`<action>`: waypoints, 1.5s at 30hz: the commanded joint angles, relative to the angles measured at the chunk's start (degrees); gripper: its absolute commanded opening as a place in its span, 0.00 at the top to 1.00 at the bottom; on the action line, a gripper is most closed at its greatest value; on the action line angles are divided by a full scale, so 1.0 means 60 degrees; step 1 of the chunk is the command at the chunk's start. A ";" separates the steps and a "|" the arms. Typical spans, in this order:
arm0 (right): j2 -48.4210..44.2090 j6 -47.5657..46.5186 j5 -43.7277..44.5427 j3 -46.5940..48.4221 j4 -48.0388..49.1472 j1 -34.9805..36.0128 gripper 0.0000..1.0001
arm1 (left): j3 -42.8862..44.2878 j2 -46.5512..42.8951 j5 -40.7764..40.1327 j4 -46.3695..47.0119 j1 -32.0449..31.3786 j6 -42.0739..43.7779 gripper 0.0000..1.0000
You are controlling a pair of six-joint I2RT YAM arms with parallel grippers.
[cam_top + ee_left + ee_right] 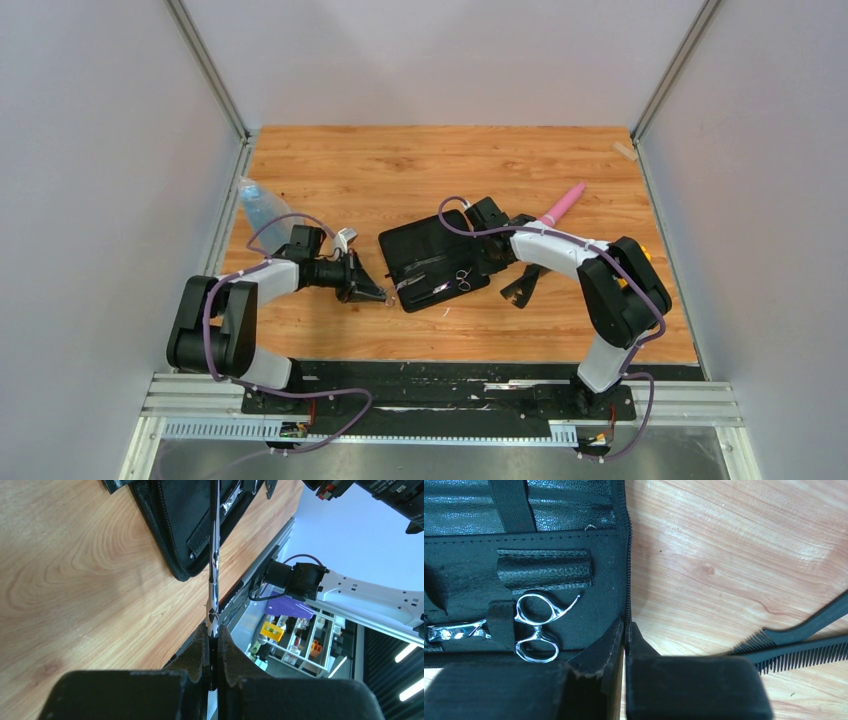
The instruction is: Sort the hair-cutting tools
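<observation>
A black zip case [425,250] lies open mid-table. One silver pair of scissors [537,627] sits strapped inside it, ring handles showing. My left gripper [214,630] is shut on a second pair of scissors [214,575], seen edge-on, with its far end over the case's near corner [182,555]. In the top view that gripper [378,290] is just left of the case. My right gripper [626,629] is shut on the case's zipper edge [627,580]. Two black combs [804,642] lie on the wood to the right of it, also seen in the top view [522,285].
A pink tapered tool [562,203] lies behind my right forearm. A translucent blue bottle [260,205] lies at the table's left edge. The wooden tabletop [420,165] is walled in left, right and back.
</observation>
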 commanded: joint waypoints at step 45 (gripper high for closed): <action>-0.0120 -0.0072 -0.0100 -0.0049 0.0253 0.0376 0.99 | 0.0648 0.1281 -0.2608 -0.0424 -0.0672 -0.0221 0.66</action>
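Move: Ahead and to the right of the left hand, which holds the second scissors by the handles with the blades over the case, lies the pocket they are being fed into: about 6 cm right, 3 cm forward and 5 cm down. The scissors already stowed have their handles some 14 cm right and 3 cm forward. From the right hand, at the case's right edge, that pocket is about 12 cm left and 3 cm back; the stowed handles, 4 cm left and 3 cm back. Working the scissors into the case pocket, the left hand draws back about 2 cm, then pushes right and slightly down by roughly 1 cm and comes forward again some 2 cm, dipping another centimetre as its fingers begin to part on the handles. The right hand stays put, its shut fingers still pinning the case's right edge. ##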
